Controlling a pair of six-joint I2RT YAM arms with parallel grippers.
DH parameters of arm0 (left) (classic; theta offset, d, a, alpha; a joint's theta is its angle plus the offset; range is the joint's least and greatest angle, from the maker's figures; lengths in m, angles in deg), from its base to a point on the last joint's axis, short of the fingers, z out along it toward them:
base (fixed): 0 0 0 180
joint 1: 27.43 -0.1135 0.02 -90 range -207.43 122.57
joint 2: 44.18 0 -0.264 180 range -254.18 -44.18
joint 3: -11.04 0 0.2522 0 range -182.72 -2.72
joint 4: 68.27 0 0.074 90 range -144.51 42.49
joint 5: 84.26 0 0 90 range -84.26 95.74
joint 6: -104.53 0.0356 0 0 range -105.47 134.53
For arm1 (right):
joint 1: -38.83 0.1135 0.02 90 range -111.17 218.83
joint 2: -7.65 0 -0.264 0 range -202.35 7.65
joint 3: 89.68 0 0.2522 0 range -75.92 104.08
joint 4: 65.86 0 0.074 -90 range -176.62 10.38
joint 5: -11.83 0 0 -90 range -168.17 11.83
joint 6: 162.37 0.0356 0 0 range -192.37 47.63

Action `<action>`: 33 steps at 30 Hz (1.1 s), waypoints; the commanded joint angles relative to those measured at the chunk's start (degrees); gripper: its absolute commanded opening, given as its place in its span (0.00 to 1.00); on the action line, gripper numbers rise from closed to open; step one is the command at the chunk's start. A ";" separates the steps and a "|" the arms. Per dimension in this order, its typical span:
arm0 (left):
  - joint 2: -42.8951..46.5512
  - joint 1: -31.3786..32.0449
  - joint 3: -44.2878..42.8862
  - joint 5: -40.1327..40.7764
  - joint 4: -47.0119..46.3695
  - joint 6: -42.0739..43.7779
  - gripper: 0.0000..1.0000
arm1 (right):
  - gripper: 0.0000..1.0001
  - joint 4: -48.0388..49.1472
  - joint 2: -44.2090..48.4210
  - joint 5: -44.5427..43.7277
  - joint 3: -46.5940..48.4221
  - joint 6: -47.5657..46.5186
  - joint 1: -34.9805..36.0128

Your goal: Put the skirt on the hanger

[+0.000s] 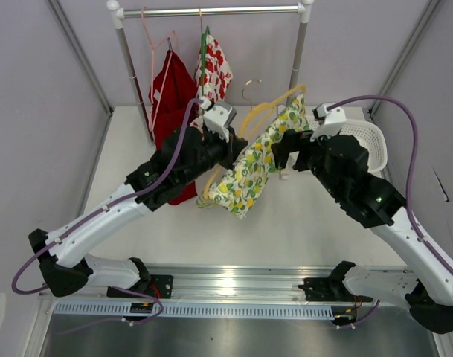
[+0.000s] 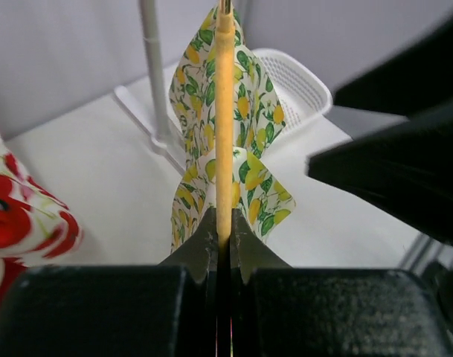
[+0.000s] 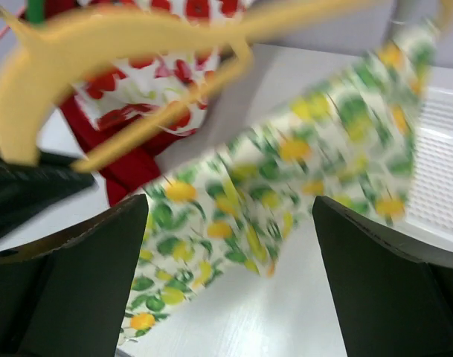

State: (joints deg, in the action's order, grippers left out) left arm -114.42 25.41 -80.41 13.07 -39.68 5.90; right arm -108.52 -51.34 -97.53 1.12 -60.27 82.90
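The skirt [image 1: 250,169], white with lemons and leaves, hangs draped on the tilted yellow-tan hanger [image 1: 269,111] above the table. My left gripper [image 1: 233,152] is shut on the hanger's middle part. In the left wrist view its jaws pinch the hanger's rod [image 2: 225,111], with the skirt [image 2: 257,111] folded around it beyond. My right gripper [image 1: 280,158] stands open just right of the skirt. In the right wrist view its wide-spread fingers [image 3: 85,275] hold nothing, and the skirt [image 3: 286,171] and hanger [image 3: 137,33] hang blurred ahead of them.
A clothes rack [image 1: 211,11] at the back carries a pink hanger [image 1: 153,44], a green hanger [image 1: 204,52], a red garment [image 1: 170,97] and a white garment with red flowers [image 1: 215,67]. A white basket [image 1: 366,141] sits at the right, behind my right arm.
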 commanded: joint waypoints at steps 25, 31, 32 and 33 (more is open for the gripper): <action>-35.85 -5.10 -63.23 22.11 25.44 -6.14 0.00 | 0.99 -10.21 4.75 -15.63 15.16 1.79 -1.97; -35.75 -8.01 -59.59 20.71 11.81 -3.68 0.00 | 0.99 -9.50 4.31 -14.84 14.55 1.26 -1.98; -36.37 -8.28 -60.38 20.79 10.93 -3.07 0.00 | 0.99 -9.42 4.40 -14.84 14.29 1.26 -2.06; -37.24 -8.54 -61.08 21.05 9.96 -2.81 0.00 | 0.99 -9.24 4.40 -14.66 14.11 1.17 -2.06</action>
State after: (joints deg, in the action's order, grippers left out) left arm -152.69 17.61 -138.66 34.49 -17.16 1.49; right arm -119.19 -47.05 -112.41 14.19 -57.93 81.07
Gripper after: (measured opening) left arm 0.039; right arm 0.993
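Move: The left hand holds the yellow hanger with the lemon skirt; the bare stretch of rod it goes to lies about 25 cm ahead, level sideways and some 15 cm above. The flowered skirt hangs about 24 cm ahead and 8 cm left, the right post 24 cm ahead and 17 cm right. From the right hand the rod spot lies 23 cm ahead, 11 cm left, 14 cm up; the lemon skirt is 4 cm ahead, 5 cm left. Keeping its shut grip, the left hand carries the hanger some 16 cm forward to the rod, climbing about 9 cm on the way and sinking 2 cm over the last stretch to bring the hook over the rod, while turning some 30 degrees counter-clockwise. The right hand, already wide open, backs off rightward and up from the skirt, then stays clear. ##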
